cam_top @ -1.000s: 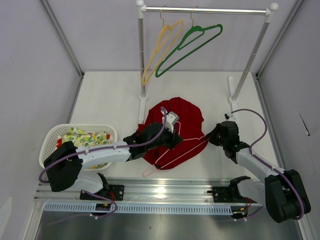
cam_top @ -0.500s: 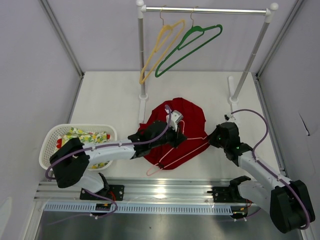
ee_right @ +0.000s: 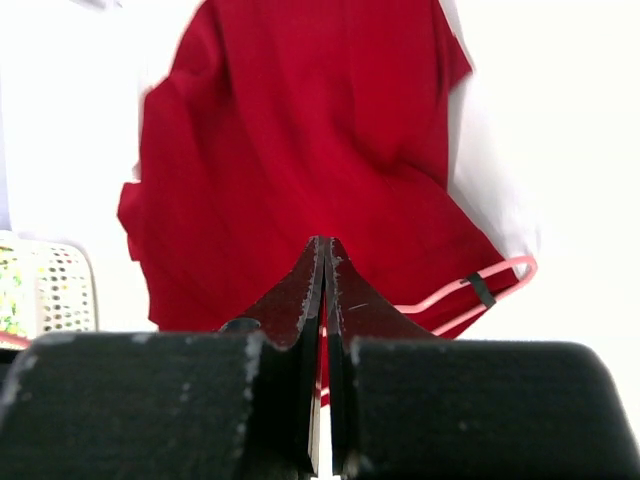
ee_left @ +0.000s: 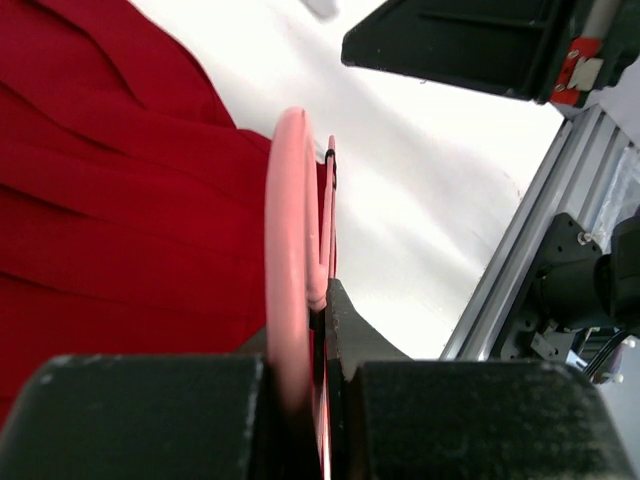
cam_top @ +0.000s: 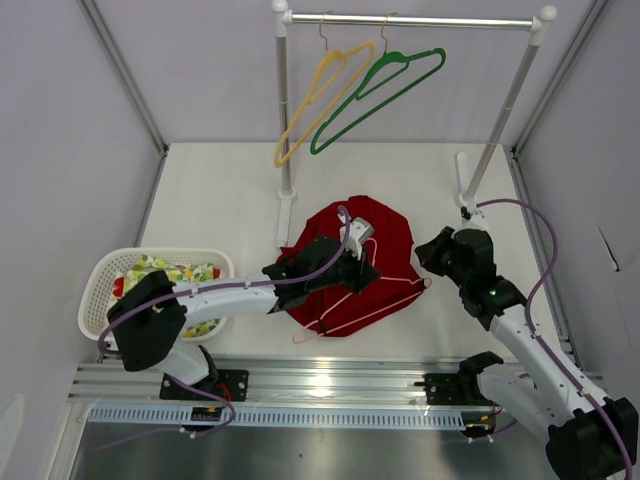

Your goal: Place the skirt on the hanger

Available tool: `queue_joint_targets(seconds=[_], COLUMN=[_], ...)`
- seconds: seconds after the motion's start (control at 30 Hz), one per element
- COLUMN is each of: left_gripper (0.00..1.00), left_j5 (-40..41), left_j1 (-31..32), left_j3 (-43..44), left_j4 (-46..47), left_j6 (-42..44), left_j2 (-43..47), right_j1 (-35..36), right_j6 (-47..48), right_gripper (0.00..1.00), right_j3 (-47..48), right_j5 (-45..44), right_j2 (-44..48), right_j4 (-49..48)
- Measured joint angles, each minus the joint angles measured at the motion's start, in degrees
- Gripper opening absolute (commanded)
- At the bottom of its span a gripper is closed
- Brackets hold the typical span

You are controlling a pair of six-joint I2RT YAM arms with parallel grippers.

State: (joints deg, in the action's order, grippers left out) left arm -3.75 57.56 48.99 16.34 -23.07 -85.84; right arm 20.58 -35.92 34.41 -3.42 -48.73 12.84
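Note:
The deep-red skirt (cam_top: 375,245) lies spread on the table below the rack. The pale pink hanger (cam_top: 385,308) lies across its near part, hook (cam_top: 300,338) pointing to the back and one end (cam_top: 424,283) sticking out on the right. My left gripper (cam_top: 366,270) is over the skirt, shut on the hanger's wire (ee_left: 292,230), with red cloth (ee_left: 110,200) beneath. My right gripper (cam_top: 424,250) hovers just right of the skirt, shut with nothing in it (ee_right: 324,246). It faces the skirt (ee_right: 310,130) and the hanger's end (ee_right: 485,285).
A clothes rack (cam_top: 285,110) stands at the back with a yellow hanger (cam_top: 318,100) and a green hanger (cam_top: 385,85) on its bar. A white basket (cam_top: 110,268) with floral cloth sits at the left. An aluminium rail (cam_top: 320,378) runs along the near edge.
My left gripper has carried the hanger a little to the right over the skirt. The right arm has pulled up and back from the skirt's edge. The yellow hanger has swung left.

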Motion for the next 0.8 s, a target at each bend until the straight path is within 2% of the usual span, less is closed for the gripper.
queue_joint_targets(seconds=[0.23,0.3,0.33,0.4,0.5,0.8], left_gripper=[0.00,0.00,0.00,0.00,0.00,0.00], left_j5=[-1.07,-1.20,-1.22,-1.22,-1.42,-1.20], left_j1=[0.00,0.00,0.00,-0.09,-0.15,-0.39], left_j3=[1.81,1.81,1.81,1.86,2.29,5.03], left_j4=[0.13,0.33,0.74,1.75,2.60,2.14], left_j6=[-0.04,-0.37,-0.46,-0.76,-0.94,-0.94], left_j2=[-1.84,-2.97,-3.61,-4.52,-5.35,-8.09], right_j1=[0.00,-0.02,-0.11,-0.63,-2.14,-5.35], right_j6=[0.72,0.72,0.61,0.35,-0.11,-1.62], right_gripper=[0.00,0.05,0.13,0.20,0.24,0.23], right_j3=[2.91,2.91,2.86,2.21,-0.74,-10.69], right_j5=[-1.46,-2.54,-2.97,-3.67,-3.80,-3.21], right_j2=[-0.02,-0.39,-0.61,-0.70,-0.72,-1.27], right_j4=[4.59,6.86,7.82,8.81,8.90,7.78])
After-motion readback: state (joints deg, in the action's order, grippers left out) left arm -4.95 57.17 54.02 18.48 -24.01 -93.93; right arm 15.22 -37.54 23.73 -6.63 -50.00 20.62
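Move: The pink hanger's right end, with its black clip on the skirt's edge, lies about 13 cm below the empty right hand, some 3 cm back and 4 cm to its right. Counted from the right hand, the skirt's middle is about 15 cm left, 1 cm back and 14 cm below; the right stand foot is some 19 cm ahead, 11 cm right and 15 cm below. From the left hand, already gripping the hanger near its neck, the clipped end is about 13 cm right, 4 cm ahead and 12 cm below. After a slight rise, the right hand drops steeply towards the hanger's clipped right end, ending about 11 cm lower and also some 5 cm to its right and 5 cm back, while its fingers tip further down, swing a little clockwise and part from shut to about a quarter open around the end of the pink bar, with no contact to be made out. The left hand keeps its shut grip on the hanger and eases it to the right, slightly forward and down, towards the clipped end and the arriving right hand. ##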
